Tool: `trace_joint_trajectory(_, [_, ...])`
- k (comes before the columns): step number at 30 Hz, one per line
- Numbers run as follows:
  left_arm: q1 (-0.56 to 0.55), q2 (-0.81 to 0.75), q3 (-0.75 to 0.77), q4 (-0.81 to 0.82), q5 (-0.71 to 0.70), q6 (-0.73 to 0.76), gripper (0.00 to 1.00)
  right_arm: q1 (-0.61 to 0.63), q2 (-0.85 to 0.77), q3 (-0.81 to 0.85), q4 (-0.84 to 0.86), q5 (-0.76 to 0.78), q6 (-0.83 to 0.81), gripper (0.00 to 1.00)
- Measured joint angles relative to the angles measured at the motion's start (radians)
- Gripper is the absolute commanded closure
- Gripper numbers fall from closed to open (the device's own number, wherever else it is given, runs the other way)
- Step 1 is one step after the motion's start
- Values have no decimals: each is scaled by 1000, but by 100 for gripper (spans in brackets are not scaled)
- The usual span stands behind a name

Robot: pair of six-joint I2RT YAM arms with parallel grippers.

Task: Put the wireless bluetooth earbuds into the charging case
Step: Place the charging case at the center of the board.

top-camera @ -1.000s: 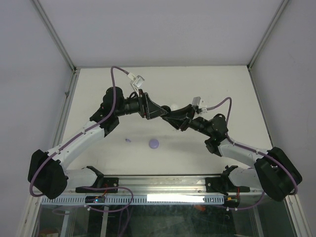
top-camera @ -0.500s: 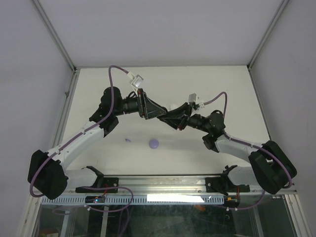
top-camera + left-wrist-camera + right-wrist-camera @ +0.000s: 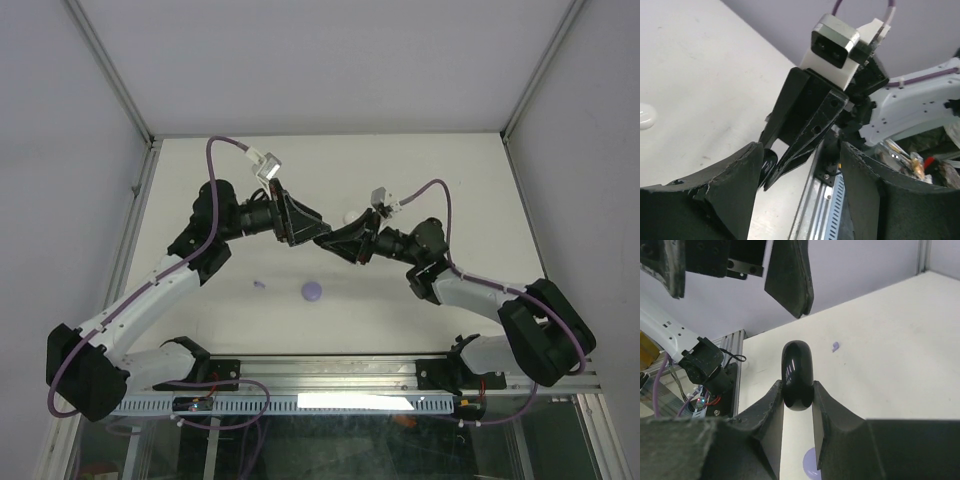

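My right gripper (image 3: 798, 386) is shut on a glossy black round charging case (image 3: 797, 371), held edge-on above the table. My left gripper (image 3: 801, 150) faces it with its jaws apart, and the black case (image 3: 768, 162) sits just inside its left finger. In the top view the two grippers meet tip to tip, left gripper (image 3: 316, 231), right gripper (image 3: 324, 243). A tiny lavender earbud (image 3: 259, 284) lies on the table at the left, also seen in the right wrist view (image 3: 835, 346). A lavender round case (image 3: 312, 290) lies below the grippers.
A white round case (image 3: 646, 116) lies on the table behind the grippers, seen from above too (image 3: 348, 217). The metal rail (image 3: 330, 372) runs along the table's near edge. Frame posts and walls close in the left, right and back.
Both grippers have shifted left together, the right arm reaching further across with the black case. The left arm has drawn back and its cable has swung left.
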Motion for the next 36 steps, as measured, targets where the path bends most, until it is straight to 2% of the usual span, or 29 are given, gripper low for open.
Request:
trace_joint_trajectory(4, [0,-24,32,-167,-145,74,34,-12,-22,16,-152,36,-16,100])
trace_joint_trajectory(8, [0,-62,71,-341,-348,159,33,-27,-58,47,-354,121,-56,100])
trace_joint_trajectory(14, [0,-137,76,-513,-631,261,27,-63,-67,112,-658,265,-109,100])
trace_joint_trajectory(19, [5,-170,55,-562,-816,310,10,-124,1,175,-866,384,-124,100])
trace_joint_trajectory(24, [88,-174,6,-580,-851,328,7,-194,143,233,-988,432,-117,100])
trace_joint_trajectory(27, [153,-174,-24,-591,-844,331,1,-226,234,277,-1018,439,-104,100])
trace_joint_trajectory(31, [184,-175,-47,-599,-836,333,1,-270,328,331,-1032,435,-76,100])
trace_joint_trajectory(36, [211,-187,-53,-595,-813,335,1,-324,437,415,-1011,393,-32,92])
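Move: The right hand already holds the black charging case; the empty board spot it is taken to lies about 15 cm ahead of that hand, 13 cm to its right and 22 cm below. The white disc stands some 17 cm ahead, 7 cm right; the purple disc 4 cm back, 4 cm left, both about 22 cm down. From the left hand the spot is about 15 cm ahead, 15 cm right and 29 cm below. Keeping its pinch on the black case, the right hand carries it down some 20 cm while going forward and to the right, towards the bare board just right of the white disc, and swings its fingers from pointing level to the left round to slanting forward, left and down. Meanwhile the empty left hand backs off about 20 cm to the left, away from the case, also sinking 10 cm and going a little forward, as its wrist turns counter-clockwise to point forward and down and its part-open fingers spread fully. ##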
